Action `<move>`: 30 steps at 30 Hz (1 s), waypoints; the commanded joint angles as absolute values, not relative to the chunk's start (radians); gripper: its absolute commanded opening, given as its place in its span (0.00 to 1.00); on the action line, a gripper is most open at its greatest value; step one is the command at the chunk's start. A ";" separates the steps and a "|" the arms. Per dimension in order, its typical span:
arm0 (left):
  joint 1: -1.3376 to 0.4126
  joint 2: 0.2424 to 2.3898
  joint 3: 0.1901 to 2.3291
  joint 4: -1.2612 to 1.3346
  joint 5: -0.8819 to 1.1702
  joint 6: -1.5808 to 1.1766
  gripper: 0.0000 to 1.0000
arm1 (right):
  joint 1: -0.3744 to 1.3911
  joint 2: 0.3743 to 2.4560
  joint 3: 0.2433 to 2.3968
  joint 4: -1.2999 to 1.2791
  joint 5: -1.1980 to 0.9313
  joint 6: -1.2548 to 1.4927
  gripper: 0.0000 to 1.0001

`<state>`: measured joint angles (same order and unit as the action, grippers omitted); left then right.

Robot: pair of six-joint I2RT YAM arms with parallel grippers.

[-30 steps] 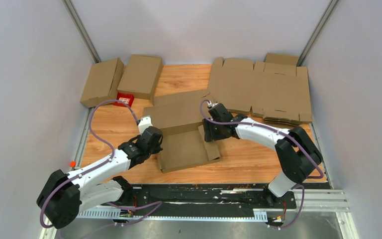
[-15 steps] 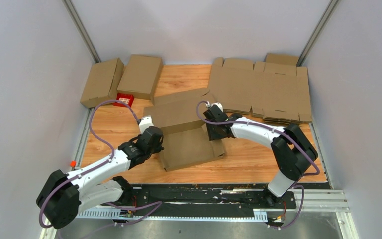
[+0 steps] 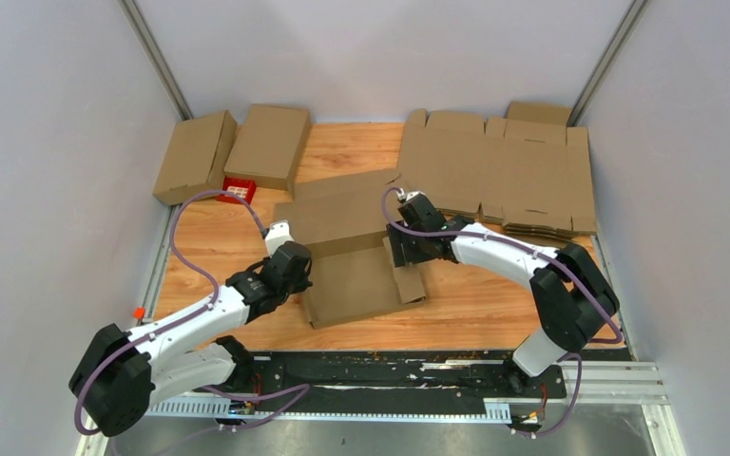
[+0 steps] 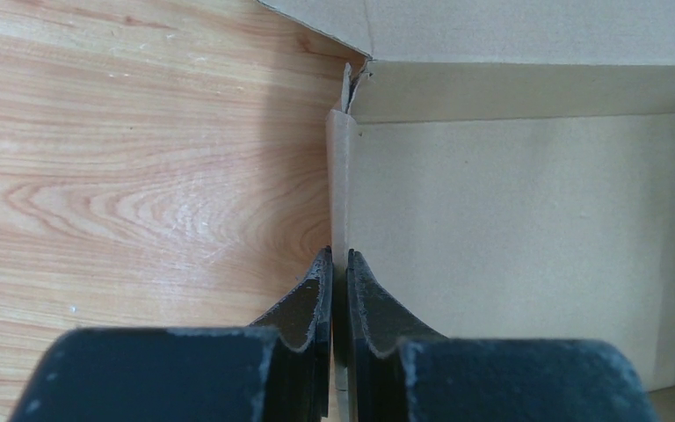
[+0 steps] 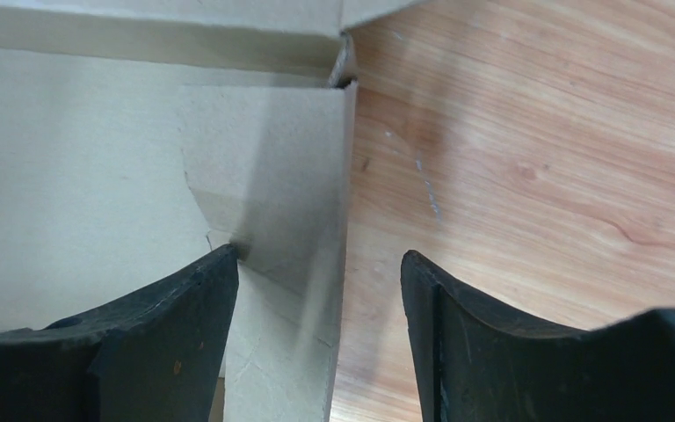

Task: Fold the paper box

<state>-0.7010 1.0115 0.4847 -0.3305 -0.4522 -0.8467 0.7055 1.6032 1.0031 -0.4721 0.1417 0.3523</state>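
The paper box [image 3: 356, 252] is a brown cardboard blank lying partly folded in the middle of the wooden table. Its back panel is raised. My left gripper [image 3: 297, 269] is at the box's left edge, shut on the thin upright left side wall [image 4: 341, 185]; both fingers [image 4: 312, 299] press flat against it. My right gripper [image 3: 407, 249] is at the box's right edge. It is open and straddles the raised right side flap [image 5: 290, 176], which leans between the fingers. The left finger [image 5: 185, 308] touches the flap's inner face; the right finger stands apart over bare wood.
Two folded cardboard boxes [image 3: 195, 155] [image 3: 269, 144] sit at the back left, with a small red object [image 3: 238, 188] just in front of them. A stack of flat box blanks [image 3: 499, 176] fills the back right. Grey walls close in both sides.
My right gripper's jaws opened somewhat wider at the right flap. The box's near right corner shifted slightly to the right and back. The left gripper has kept its grip.
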 commanded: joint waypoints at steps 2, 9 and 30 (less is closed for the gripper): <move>-0.704 1.014 0.492 -0.368 -0.508 -0.829 0.03 | 0.656 1.593 1.027 -0.368 -0.028 0.344 0.68; -0.711 1.004 0.489 -0.370 -0.508 -0.828 0.03 | 0.638 1.671 1.070 -0.338 -0.071 0.394 0.68; -0.713 0.995 0.486 -0.377 -0.530 -0.831 0.03 | 0.650 1.749 1.113 -0.538 0.347 0.359 0.47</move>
<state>-0.7166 1.0126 0.4847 -0.3244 -0.4679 -0.8410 0.6685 1.7302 1.0969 -0.4393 0.1165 0.3901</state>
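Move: The box's right wall, with its flap folded inward, lies between the right fingers, its middle about 1 cm behind and 1 cm right of that hand and 2 cm below. The raised lid panel centres some 10 cm ahead and 11 cm left of the right hand; the left wall is about 4 cm back and 18 cm left. From the left hand, the right wall is about 3 cm ahead and 19 cm to the right. The right wall's folded-in flap is worked again nearer the lid: the right hand swings left and slightly up, tilting its left side up some 10 degrees, then goes forward and down along the wall and rocks back right, ending about 3 cm farther forward. Meanwhile its fingers close partway, one inside the flap, one outside the wall. The left hand keeps its pinch on the left wall. ##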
